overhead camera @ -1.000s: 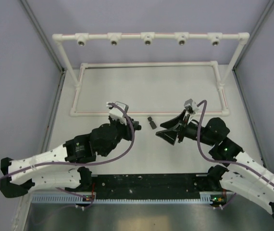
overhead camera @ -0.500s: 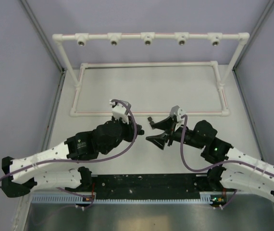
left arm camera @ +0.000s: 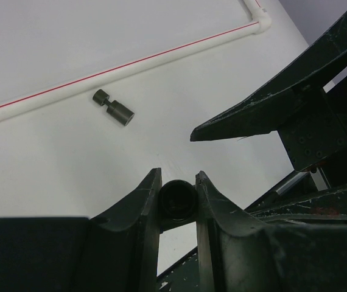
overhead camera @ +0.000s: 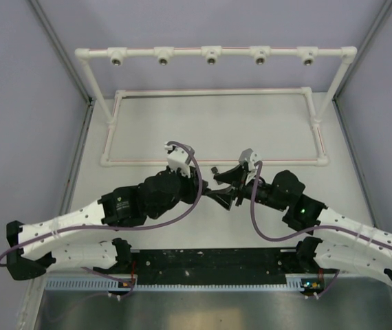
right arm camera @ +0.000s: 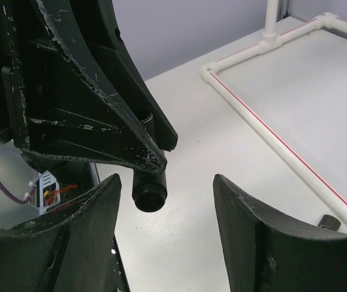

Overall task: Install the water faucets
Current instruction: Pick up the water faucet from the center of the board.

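Observation:
My left gripper (left arm camera: pixel 178 176) (overhead camera: pixel 199 184) is shut on a short black cylindrical water faucet (left arm camera: pixel 178 198), held end-on between its fingertips. My right gripper (right arm camera: pixel 166 182) (overhead camera: pixel 221 188) stands open facing it. That same faucet (right arm camera: pixel 150 191) hangs between the right jaws, nearer the left finger and touching neither. The right gripper's upper finger (left arm camera: pixel 271 109) reaches in from the right of the left wrist view. A second small black faucet piece (left arm camera: pixel 114 107) (overhead camera: pixel 214 170) lies on the white table just in front of the frame's near pipe. Only its edge (right arm camera: pixel 329 222) shows in the right wrist view.
A white pipe frame stands at the back; its top bar (overhead camera: pixel 211 51) carries several metal-ringed sockets. Its rectangular base (overhead camera: pixel 213 162) lies flat on the table with a red line along it. Grey walls close in both sides. A black strip (overhead camera: pixel 210 260) runs between the arm bases.
The right arm has swung left until its open jaws flank the faucet held by the left gripper. The left gripper has shifted slightly right and forward, still shut on that faucet.

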You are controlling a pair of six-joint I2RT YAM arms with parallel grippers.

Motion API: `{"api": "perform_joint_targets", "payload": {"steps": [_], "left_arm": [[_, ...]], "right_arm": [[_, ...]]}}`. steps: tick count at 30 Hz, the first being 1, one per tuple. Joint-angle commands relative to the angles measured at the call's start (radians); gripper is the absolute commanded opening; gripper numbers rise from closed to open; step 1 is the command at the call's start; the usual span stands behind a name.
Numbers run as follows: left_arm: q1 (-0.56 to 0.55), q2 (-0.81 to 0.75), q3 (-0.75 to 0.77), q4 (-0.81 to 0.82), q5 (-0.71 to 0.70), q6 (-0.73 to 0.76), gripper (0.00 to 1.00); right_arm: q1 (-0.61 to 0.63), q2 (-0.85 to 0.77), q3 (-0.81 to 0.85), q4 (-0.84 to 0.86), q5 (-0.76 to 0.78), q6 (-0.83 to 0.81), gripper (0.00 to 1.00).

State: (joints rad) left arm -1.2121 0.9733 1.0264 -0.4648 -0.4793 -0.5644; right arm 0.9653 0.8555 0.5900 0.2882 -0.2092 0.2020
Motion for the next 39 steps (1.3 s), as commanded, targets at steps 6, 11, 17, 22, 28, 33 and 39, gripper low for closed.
{"api": "perform_joint_targets", "payload": {"steps": [6,11,17,22,28,33,39], "left_arm": [[0.002,0.027,0.07,0.1,0.024,0.008,0.0],[0.002,0.028,0.07,0.107,0.024,0.008,0.0],[0.002,0.027,0.072,0.112,0.024,0.008,0.0],[0.002,0.021,0.072,0.118,0.028,0.004,0.0],[0.002,0.019,0.074,0.12,0.033,0.004,0.0],[0.003,0.013,0.069,0.124,0.028,0.0,0.0],[0.006,-0.019,0.041,0.161,0.025,-0.003,0.17]], "right_arm": [[0.006,0.034,0.011,0.068,-0.002,0.025,0.57],[0.007,0.05,0.016,0.057,0.001,0.031,0.5],[0.007,0.053,0.011,0.046,0.016,0.034,0.43],[0.007,0.053,0.01,0.035,0.017,0.037,0.43],[0.007,0.059,0.011,0.025,0.019,0.037,0.38],[0.006,0.071,0.017,0.011,0.027,0.069,0.04],[0.006,0.066,0.005,0.022,0.044,0.145,0.0]]}}
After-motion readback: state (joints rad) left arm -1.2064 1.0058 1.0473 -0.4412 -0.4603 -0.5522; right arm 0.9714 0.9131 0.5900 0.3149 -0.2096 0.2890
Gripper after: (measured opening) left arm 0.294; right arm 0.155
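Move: The right hand's open fingers already straddle the water faucet's lower end. The faucet's middle, in the left hand's closed fingers, lies about 3 cm to the right hand's left, level with it in reach and height. The other dark fitting, on the board, lies some 12 cm ahead of the right hand, 2 cm to its right and 23 cm below. From the left hand, the faucet is right at the fingertips, about 1 cm ahead and 1 cm to the right. The right fingers pinch the lower end of the water faucet, closing from a bit over half open to nearly shut after easing about 1 cm down and 1 cm left onto it. The left hand keeps its grip, first edging about 1 cm right towards the right hand and then holding still. ##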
